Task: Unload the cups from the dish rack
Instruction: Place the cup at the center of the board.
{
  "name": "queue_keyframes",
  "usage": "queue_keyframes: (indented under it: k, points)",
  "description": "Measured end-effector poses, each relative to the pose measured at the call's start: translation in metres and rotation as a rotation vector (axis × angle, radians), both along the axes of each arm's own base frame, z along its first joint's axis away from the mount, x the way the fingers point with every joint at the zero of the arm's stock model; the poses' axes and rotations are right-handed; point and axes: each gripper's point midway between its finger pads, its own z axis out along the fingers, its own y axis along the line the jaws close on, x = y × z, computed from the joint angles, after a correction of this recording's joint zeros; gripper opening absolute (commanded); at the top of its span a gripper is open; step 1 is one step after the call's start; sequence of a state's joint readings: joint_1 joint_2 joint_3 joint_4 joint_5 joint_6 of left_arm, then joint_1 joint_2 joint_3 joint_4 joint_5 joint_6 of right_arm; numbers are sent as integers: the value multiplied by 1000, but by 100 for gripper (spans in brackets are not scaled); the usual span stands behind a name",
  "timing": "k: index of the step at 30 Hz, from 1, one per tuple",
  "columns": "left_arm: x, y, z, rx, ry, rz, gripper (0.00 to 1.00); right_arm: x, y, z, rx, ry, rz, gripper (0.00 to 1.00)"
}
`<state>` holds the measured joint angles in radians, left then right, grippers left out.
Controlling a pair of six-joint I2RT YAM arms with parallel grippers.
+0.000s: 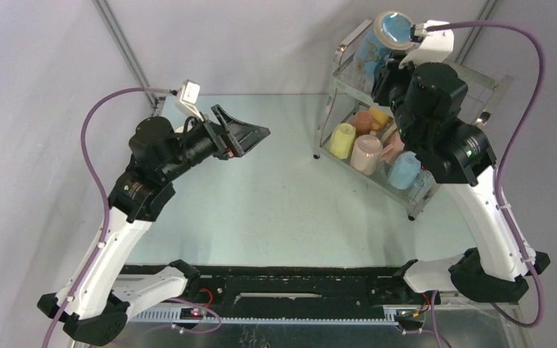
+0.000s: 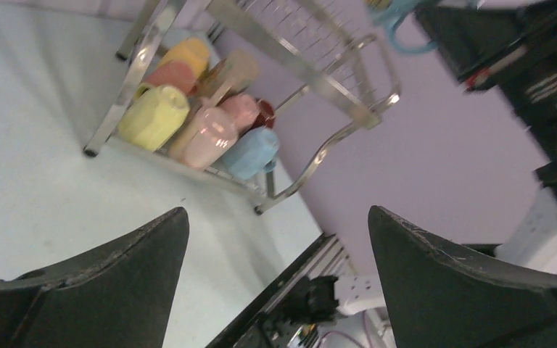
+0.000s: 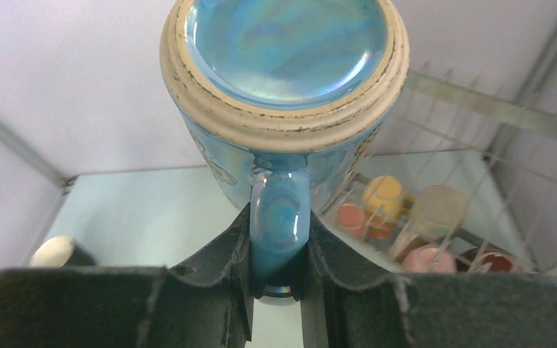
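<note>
A glossy blue cup (image 1: 392, 32) hangs in the air above the dish rack (image 1: 326, 109), its base turned toward the wrist camera (image 3: 284, 51). My right gripper (image 3: 279, 239) is shut on its blue handle (image 3: 279, 210). Several cups lie on the rack's lower tier: a yellow one (image 1: 341, 140), a pink one (image 1: 367, 152), a light blue one (image 1: 404, 170) and orange and yellow ones behind. My left gripper (image 1: 250, 134) hovers open over the table's left part, nothing between its fingers (image 2: 145, 268), facing the rack (image 2: 290, 61).
A cream rounded thing (image 3: 54, 250) sits on the table at the far left, mostly hidden behind my left arm in the top view. The rack's upper wire tier (image 3: 493, 109) lies below the raised cup. A black rail (image 1: 297, 279) runs along the table's near edge.
</note>
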<state>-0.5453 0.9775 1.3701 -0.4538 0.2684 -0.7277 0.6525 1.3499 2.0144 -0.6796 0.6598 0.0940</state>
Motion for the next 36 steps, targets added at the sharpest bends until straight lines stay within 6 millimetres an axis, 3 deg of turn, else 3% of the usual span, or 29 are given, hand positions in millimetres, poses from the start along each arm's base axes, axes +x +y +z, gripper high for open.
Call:
queue_keyframes:
  k: [5,16,22,25,31,36]
  points:
    - [5,-4,18,-128,-5,-24,100,-20,29,-16,94,29,156,0]
    - [13,-23,23,-350,77,-121,100,-46,106,-90,412,206,497,0]
    - [18,-27,8,-437,150,-137,99,-51,137,-127,527,316,597,0]
    - [22,-28,-1,-463,189,-133,99,-55,145,-128,573,336,633,0]
    - [28,-25,-14,-500,241,-100,98,-59,155,-105,656,290,702,0]
    - [30,-24,-13,-562,258,-110,92,-62,161,-96,699,276,745,0]
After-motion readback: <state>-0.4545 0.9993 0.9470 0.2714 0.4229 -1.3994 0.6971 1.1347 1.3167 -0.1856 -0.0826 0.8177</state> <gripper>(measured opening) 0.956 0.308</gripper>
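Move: The open left gripper, where the blue cup is being taken, lies about 27 cm to the left of the right hand, some 10 cm back and 9 cm lower. The rack's upper shelf centres roughly 12 cm ahead, 10 cm right and 16 cm below; the yellow cup lies deeper, about 6 cm ahead, 3 cm left and 36 cm down. From the left hand, the blue cup is about 16 cm ahead, 27 cm right and 10 cm up. Leftward and down, drawing back a little, the right hand carries the blue cup by its pinched handle some 16 cm towards the left gripper, dipping, then rising slightly at the end. It swings about 40 degrees counter-clockwise while rolling its left side up. The left hand, fingers still open, eases a few centimetres forward and right, rolling its left side down about 30 degrees and tipping downward. ##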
